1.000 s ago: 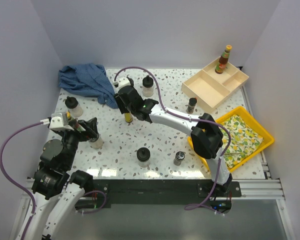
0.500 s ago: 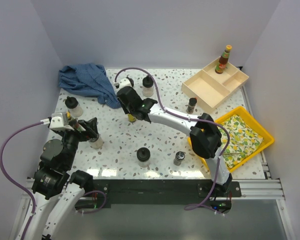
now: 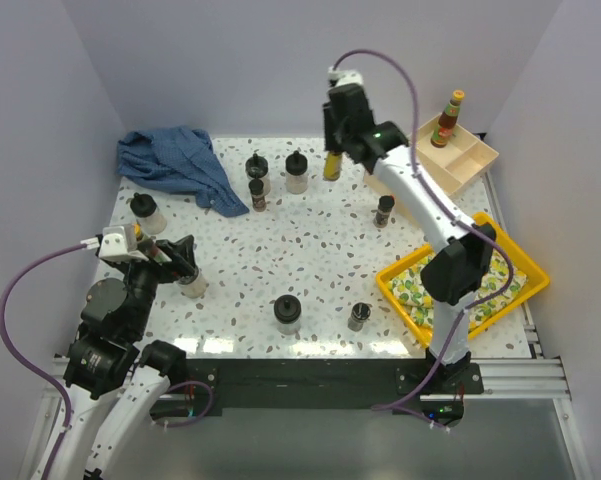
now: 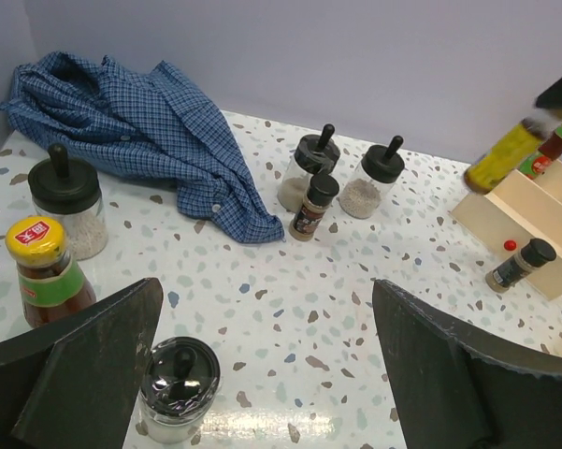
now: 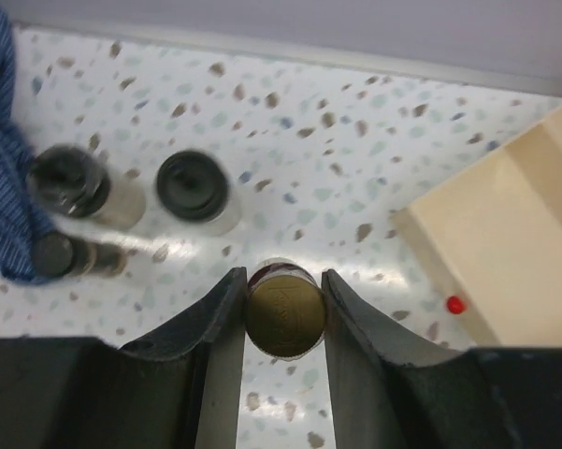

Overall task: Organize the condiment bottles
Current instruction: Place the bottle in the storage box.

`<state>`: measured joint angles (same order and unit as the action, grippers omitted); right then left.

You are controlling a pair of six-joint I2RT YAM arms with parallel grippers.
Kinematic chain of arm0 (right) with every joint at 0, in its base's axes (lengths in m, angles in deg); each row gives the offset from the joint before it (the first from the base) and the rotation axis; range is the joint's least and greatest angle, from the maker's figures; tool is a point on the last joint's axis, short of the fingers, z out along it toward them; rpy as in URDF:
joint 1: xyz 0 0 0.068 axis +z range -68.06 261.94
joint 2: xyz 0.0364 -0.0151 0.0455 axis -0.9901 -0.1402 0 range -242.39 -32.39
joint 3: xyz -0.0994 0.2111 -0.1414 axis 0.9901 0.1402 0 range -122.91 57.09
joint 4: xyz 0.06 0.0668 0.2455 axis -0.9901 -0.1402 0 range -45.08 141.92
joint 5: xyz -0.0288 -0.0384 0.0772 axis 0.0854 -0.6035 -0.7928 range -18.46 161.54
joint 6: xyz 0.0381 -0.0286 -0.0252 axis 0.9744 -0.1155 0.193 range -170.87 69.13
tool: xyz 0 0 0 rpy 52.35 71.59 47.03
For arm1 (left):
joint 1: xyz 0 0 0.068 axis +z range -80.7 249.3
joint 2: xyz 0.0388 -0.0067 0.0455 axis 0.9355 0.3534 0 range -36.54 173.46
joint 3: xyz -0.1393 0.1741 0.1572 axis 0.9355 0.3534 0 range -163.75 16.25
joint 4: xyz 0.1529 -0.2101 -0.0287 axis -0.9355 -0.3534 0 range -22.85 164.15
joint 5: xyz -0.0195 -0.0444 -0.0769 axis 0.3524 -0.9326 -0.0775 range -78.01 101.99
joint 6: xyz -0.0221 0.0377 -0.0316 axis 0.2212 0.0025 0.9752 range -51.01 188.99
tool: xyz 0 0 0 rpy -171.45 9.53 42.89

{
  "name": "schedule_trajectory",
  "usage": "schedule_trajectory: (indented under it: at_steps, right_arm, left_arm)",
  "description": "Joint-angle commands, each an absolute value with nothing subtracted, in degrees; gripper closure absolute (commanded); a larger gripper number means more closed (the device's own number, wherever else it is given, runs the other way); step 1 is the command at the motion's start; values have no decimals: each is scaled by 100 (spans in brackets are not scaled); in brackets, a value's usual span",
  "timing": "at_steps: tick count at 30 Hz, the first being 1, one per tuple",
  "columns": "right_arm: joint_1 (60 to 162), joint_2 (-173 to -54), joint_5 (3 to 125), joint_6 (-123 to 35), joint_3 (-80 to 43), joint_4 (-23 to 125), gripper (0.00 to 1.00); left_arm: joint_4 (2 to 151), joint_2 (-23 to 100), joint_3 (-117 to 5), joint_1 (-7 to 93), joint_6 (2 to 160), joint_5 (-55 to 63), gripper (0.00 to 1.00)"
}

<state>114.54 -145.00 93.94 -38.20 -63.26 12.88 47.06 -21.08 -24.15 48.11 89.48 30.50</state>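
My right gripper (image 3: 334, 152) is shut on a slim yellow-capped sauce bottle (image 3: 332, 166), held in the air at the back of the table, just left of the beige divided tray (image 3: 420, 180). From the right wrist, the bottle's cap (image 5: 283, 313) sits clamped between both fingers. One red-labelled bottle (image 3: 448, 120) stands in the tray's far corner. Black-lidded jars (image 3: 296, 172) and a dark shaker (image 3: 257, 193) stand at the back. My left gripper (image 4: 266, 290) is open high over the table; a jar (image 4: 176, 374) stands by its left finger and a yellow-capped bottle (image 4: 42, 271) just outside it.
A blue checked cloth (image 3: 170, 160) lies at the back left. A yellow tray (image 3: 525, 268) with a lemon-print cloth sits at the right edge. More jars (image 3: 287, 313) and shakers (image 3: 359, 317) stand near the front, and another shaker (image 3: 383, 210) beside the beige tray.
My right gripper closed on the yellow-capped bottle beside the blue cloth, lifted it, and carried it back and right toward the beige tray. The left arm has stayed still.
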Motion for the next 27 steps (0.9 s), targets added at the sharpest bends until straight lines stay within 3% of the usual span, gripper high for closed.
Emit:
schedule_trajectory:
  at_steps: [1,14,27]
  right_arm:
    - [10640,-13978,9439,-4023,-6964,1448,100]
    - [8723,-15428,10090,-4155,-8309,2590,100]
    - [8309,-16430,10634,-4296,-8362,3979,100]
  left_arm:
    - [4849,-2213,-2409,4786,8982,3177,0]
    - [4893,-2301,-2391,4786,8964,3115,0]
    - [4796,-2187,-2418,4777,9017,3273,0]
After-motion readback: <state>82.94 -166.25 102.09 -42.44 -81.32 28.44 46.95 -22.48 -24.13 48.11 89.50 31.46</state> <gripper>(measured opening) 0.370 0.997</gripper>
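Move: The right hand holds the yellow-labelled bottle; the storage box's far-left compartment lies about 17 cm ahead, 31 cm right and 24 cm down. Its sauce bottle stands some 20 cm ahead and 34 cm right of the hand. Nearer, the spice jar is 16 cm right and 4 cm back, a black-lidded jar 8 cm left and 6 cm ahead. From the left hand the compartment is roughly 44 cm ahead, 66 cm right. The right hand carries the gripped bottle about 30 cm right, forward, up then down towards the compartment, turning clockwise. ##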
